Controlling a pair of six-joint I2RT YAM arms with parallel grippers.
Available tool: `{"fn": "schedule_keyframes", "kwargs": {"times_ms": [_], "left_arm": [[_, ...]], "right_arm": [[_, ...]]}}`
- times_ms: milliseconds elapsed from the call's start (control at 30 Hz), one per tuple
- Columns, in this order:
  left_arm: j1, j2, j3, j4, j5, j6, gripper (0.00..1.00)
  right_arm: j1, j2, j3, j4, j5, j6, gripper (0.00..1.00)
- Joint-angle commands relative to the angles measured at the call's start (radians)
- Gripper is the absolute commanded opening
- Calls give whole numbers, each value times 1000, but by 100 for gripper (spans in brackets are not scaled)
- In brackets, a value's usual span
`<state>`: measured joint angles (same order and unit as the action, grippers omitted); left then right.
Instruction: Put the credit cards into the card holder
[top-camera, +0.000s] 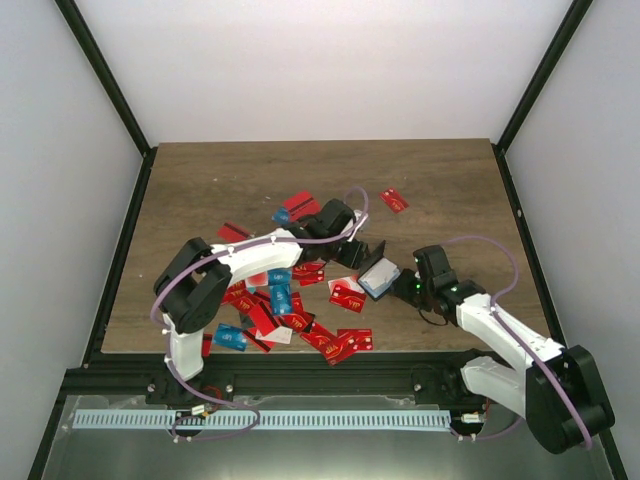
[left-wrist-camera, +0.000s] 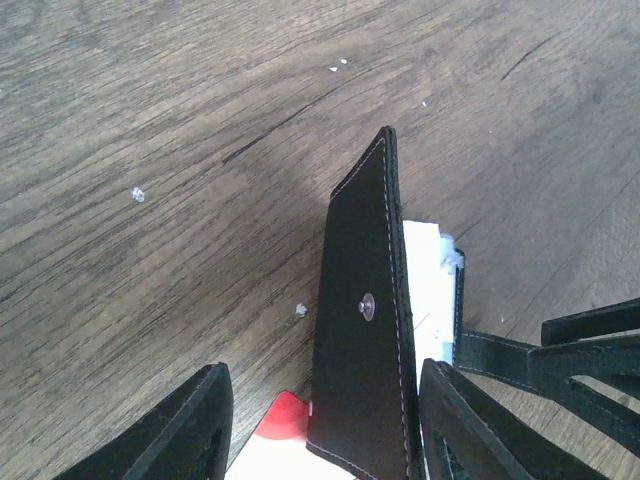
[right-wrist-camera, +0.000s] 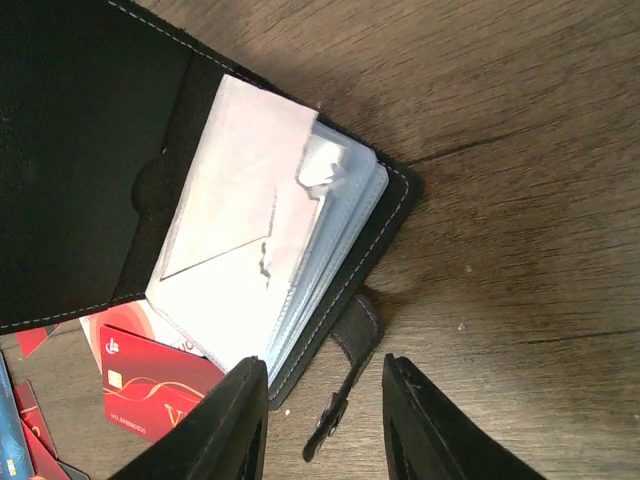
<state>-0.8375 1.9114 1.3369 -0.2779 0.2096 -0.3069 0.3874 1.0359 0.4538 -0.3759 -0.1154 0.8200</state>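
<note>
The card holder (top-camera: 378, 272) lies open on the table's middle right, its clear pockets (right-wrist-camera: 300, 250) and a white sheet showing. Its black cover (left-wrist-camera: 360, 330) stands upright between the fingers of my left gripper (left-wrist-camera: 325, 435), which is open, the cover resting close against the right-hand finger (left-wrist-camera: 470, 420). My right gripper (right-wrist-camera: 325, 430) is open at the holder's near edge, with the loose clasp strap (right-wrist-camera: 350, 385) lying between its fingers. Credit cards (top-camera: 280, 300), mostly red with a few blue, are scattered left of the holder; one red card (right-wrist-camera: 150, 390) pokes out beside it.
More red cards (top-camera: 300, 207) lie behind the left arm, and a single one (top-camera: 394, 199) sits further back right. Several cards (top-camera: 345, 343) rest near the table's front edge. Bare wood stretches across the back and the far right.
</note>
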Motion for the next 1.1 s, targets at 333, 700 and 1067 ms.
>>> {"fn": "schedule_keyframes", "kwargs": {"times_ms": [333, 700, 1067], "left_arm": [[15, -1, -26, 18, -33, 20, 48], [17, 2, -66, 55, -58, -2, 34], [21, -7, -101, 85, -34, -6, 23]], "right_arm": [[-10, -1, 104, -21, -6, -82, 47], [-10, 71, 183, 42, -31, -136, 53], [-34, 230, 184, 108, -4, -141, 56]]}}
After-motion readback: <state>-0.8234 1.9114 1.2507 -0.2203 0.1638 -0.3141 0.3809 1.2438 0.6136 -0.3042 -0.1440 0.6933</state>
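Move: The card holder stands half open between the hands: its raised flap is about 3 cm right, 1 cm ahead and 3 cm below the left hand, its pages about 3 cm ahead, 4 cm left and 3 cm below the right. From the right hand, the white card lies level and some 13 cm left, the red card about 12 cm left and 3 cm back, both some 4 cm below. Right hand opens further, arcing 5 cm forward over the pages; left sinks 3 cm leftward, narrowing around the flap. ##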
